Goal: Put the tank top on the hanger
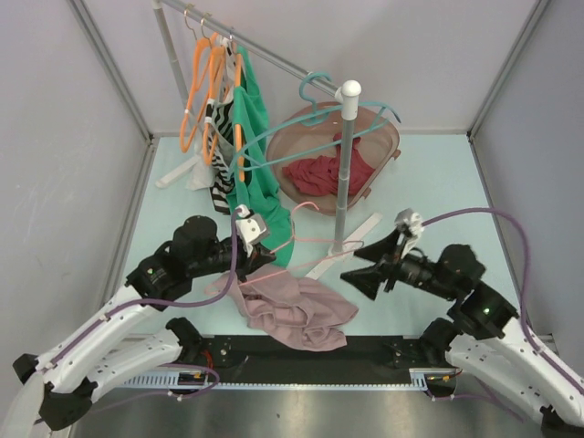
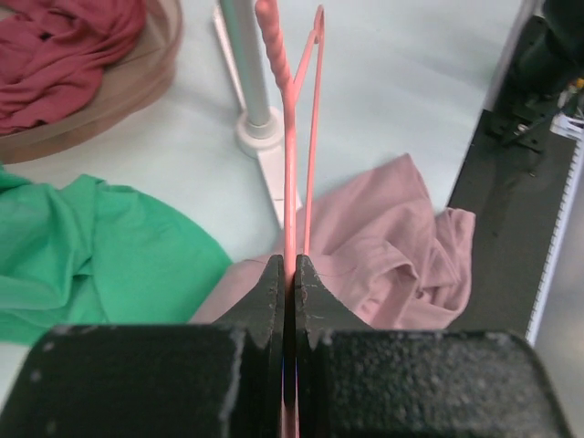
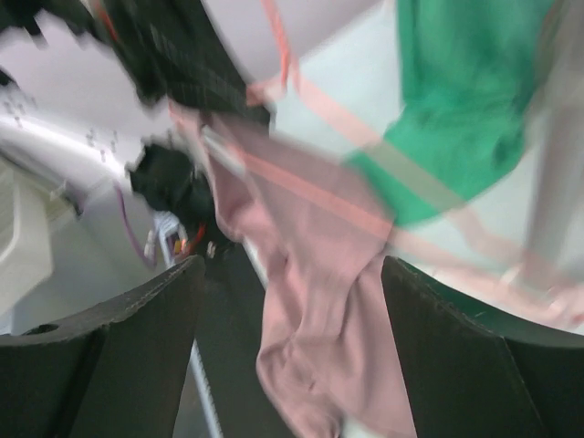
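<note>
The mauve-pink tank top (image 1: 292, 308) lies crumpled on the table's near middle; it also shows in the left wrist view (image 2: 392, 246) and, blurred, in the right wrist view (image 3: 319, 301). My left gripper (image 1: 262, 256) is shut on the thin light-pink hanger (image 1: 306, 239) and holds it above the top's left edge; the hanger runs straight out from the jaws in the left wrist view (image 2: 292, 182). My right gripper (image 1: 358, 267) is open and empty, just right of the tank top, pointing left toward it.
A clothes rack pole (image 1: 344, 173) on a white base stands mid-table. A green garment (image 1: 260, 173), orange hangers (image 1: 205, 91) and a teal hanger (image 1: 319, 114) hang from the rail. A brown basket (image 1: 383, 137) holds a dark red garment (image 1: 324, 173).
</note>
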Action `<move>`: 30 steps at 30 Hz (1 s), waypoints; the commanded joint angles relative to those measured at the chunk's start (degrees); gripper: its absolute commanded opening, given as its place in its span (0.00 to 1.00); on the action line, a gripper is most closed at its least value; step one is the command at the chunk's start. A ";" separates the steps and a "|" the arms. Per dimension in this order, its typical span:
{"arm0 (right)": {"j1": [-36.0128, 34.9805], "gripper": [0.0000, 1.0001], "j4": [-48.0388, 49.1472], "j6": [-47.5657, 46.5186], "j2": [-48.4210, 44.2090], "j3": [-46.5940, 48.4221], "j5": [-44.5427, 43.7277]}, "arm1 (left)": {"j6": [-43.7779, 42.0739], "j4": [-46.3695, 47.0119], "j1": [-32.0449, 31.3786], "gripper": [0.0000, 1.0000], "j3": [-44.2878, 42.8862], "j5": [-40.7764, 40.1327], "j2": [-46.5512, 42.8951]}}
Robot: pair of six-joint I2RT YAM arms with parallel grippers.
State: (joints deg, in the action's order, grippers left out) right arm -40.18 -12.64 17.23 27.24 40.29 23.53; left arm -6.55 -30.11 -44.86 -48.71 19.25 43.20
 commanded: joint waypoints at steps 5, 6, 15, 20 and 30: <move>-23.34 0.83 5.43 8.52 3.32 -11.54 -22.00 | -0.05 7.95 3.90 0.00 2.65 2.02 -1.27; -26.06 0.82 7.61 8.87 7.17 -11.90 -23.34 | -0.05 8.22 3.99 0.00 3.35 2.02 -1.62; -29.86 0.82 17.22 10.89 29.52 -10.77 -33.80 | 0.66 8.57 4.26 0.00 4.67 2.20 -2.94; -31.71 0.83 19.23 10.89 34.88 -10.59 -33.65 | 0.75 8.75 4.34 0.00 4.94 2.38 -3.12; -32.59 0.79 23.80 11.33 41.48 -11.64 -31.61 | 0.83 8.66 4.34 0.00 4.94 2.73 -3.30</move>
State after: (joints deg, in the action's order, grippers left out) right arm -72.36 6.35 28.08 66.54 28.29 -6.83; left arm -6.07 -24.51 -41.06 -43.81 20.29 40.82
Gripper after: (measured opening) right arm 0.814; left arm 0.024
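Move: The tank top lies crumpled on the table, its middle about 14 cm to the right hand's left, 2 cm back and some 29 cm below. The pink hanger hangs in between, its middle roughly 12 cm left, 4 cm ahead and 3 cm below; the rack post's foot stands about 15 cm ahead, 1 cm left and 29 cm down. From the left hand, already gripping the hanger, the tank top's middle is some 8 cm right, 4 cm back and 22 cm below. No touch on the tank top can be seen yet: the right hand dives some 22 cm down towards it, swinging back towards the base early on, then coming partly forward again, and working about 10 cm left. Its wrist tips the fingers roughly 30 degrees downward, and they stay wide open. The left hand keeps its pinch on the hanger, easing just 1.5 cm forward before holding still. ##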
